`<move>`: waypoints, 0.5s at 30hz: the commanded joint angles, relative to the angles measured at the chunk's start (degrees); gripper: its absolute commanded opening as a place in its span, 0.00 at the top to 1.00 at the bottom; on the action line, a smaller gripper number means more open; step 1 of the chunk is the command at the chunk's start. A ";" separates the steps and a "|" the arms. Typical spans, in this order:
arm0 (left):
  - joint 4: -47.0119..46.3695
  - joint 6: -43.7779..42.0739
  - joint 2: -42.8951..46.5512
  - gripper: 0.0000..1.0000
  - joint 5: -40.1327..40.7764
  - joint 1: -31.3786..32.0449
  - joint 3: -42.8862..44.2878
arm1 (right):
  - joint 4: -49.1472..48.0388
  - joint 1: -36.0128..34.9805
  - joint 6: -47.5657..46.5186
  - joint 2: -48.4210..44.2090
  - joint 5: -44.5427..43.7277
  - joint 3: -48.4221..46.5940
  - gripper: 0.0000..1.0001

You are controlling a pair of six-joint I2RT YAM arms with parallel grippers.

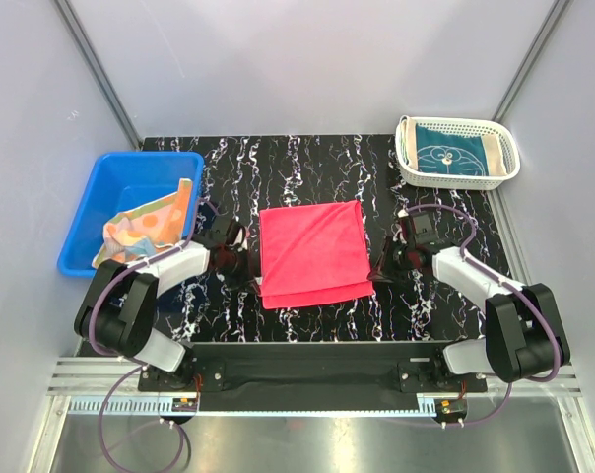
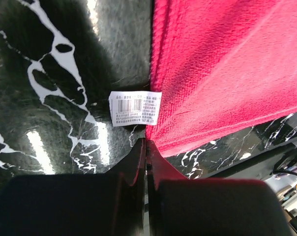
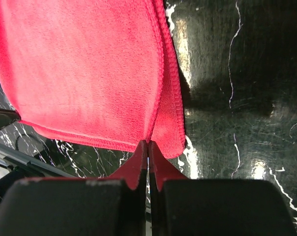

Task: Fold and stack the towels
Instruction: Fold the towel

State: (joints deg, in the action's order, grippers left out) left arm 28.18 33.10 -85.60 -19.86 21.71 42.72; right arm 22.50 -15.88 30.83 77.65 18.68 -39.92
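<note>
A pink-red towel [image 1: 312, 251] lies folded in the middle of the table, its upper layer offset from the lower one. My left gripper [image 1: 246, 261] is at its left edge, shut, with the tips [image 2: 146, 141] pinching the towel [image 2: 222, 69] at a corner next to its white label [image 2: 134, 108]. My right gripper [image 1: 376, 273] is at the right edge, shut, with its tips [image 3: 148, 143] nipping the upper layer's hem of the towel [image 3: 84, 73]. An orange-peach towel [image 1: 145, 229] lies crumpled in the blue bin. A teal towel [image 1: 458, 156] with a white face sits in the white basket.
The blue bin [image 1: 110, 182] stands at the left edge of the black marbled table [image 1: 307, 168]. The white basket [image 1: 509, 148] stands at the back right corner. Grey walls close in the back and both sides.
</note>
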 commanded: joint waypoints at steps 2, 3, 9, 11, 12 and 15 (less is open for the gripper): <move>-4.20 0.65 1.31 1.00 -2.38 0.08 2.54 | -0.98 -0.47 -0.16 -1.79 -2.33 -2.08 1.00; -3.06 0.47 1.40 1.00 -2.12 0.17 5.68 | 0.25 -0.47 -0.68 -1.97 -2.68 -3.22 1.00; 6.26 2.22 8.60 1.00 0.96 2.27 11.34 | 12.12 -0.47 -0.69 -6.36 -6.90 -10.71 1.00; 5.84 3.19 11.15 1.00 2.01 3.94 7.74 | 11.96 -0.47 0.10 -8.73 -6.47 -7.38 1.00; 5.31 4.15 11.77 1.00 2.54 4.38 5.73 | 11.17 -0.47 1.41 -9.26 -6.02 -5.88 1.00; 0.31 5.39 12.13 1.00 2.11 5.44 -1.13 | 6.07 -0.82 3.79 -11.11 -3.65 0.79 1.00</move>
State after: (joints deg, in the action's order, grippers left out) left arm 29.85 36.05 -72.93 -18.94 26.50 47.53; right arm 29.30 -16.03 31.70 67.29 14.33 -44.03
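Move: Both shut grippers already hold the near corners of the towel's upper layer. The lower layer's near-left corner lies about 4 cm back of the left gripper and 2 cm below, with the white tag some 2 cm ahead and 1 cm to the left. From the right gripper, the lower layer's near-right corner is about 3 cm back, 1 cm to the right and 3 cm below. The towel's far edge has its middle roughly 17 cm ahead and 10 cm right of the left gripper. Lift both held corners up off the towel's lower layer, the left gripper by about 8 cm and the right by 5 to 6 cm, swinging a little forward over the towel first and then easing back. Let the left gripper drift some 3 cm to the right as it climbs, tip both sets of fingertips slightly forward, and keep both pinches shut. ##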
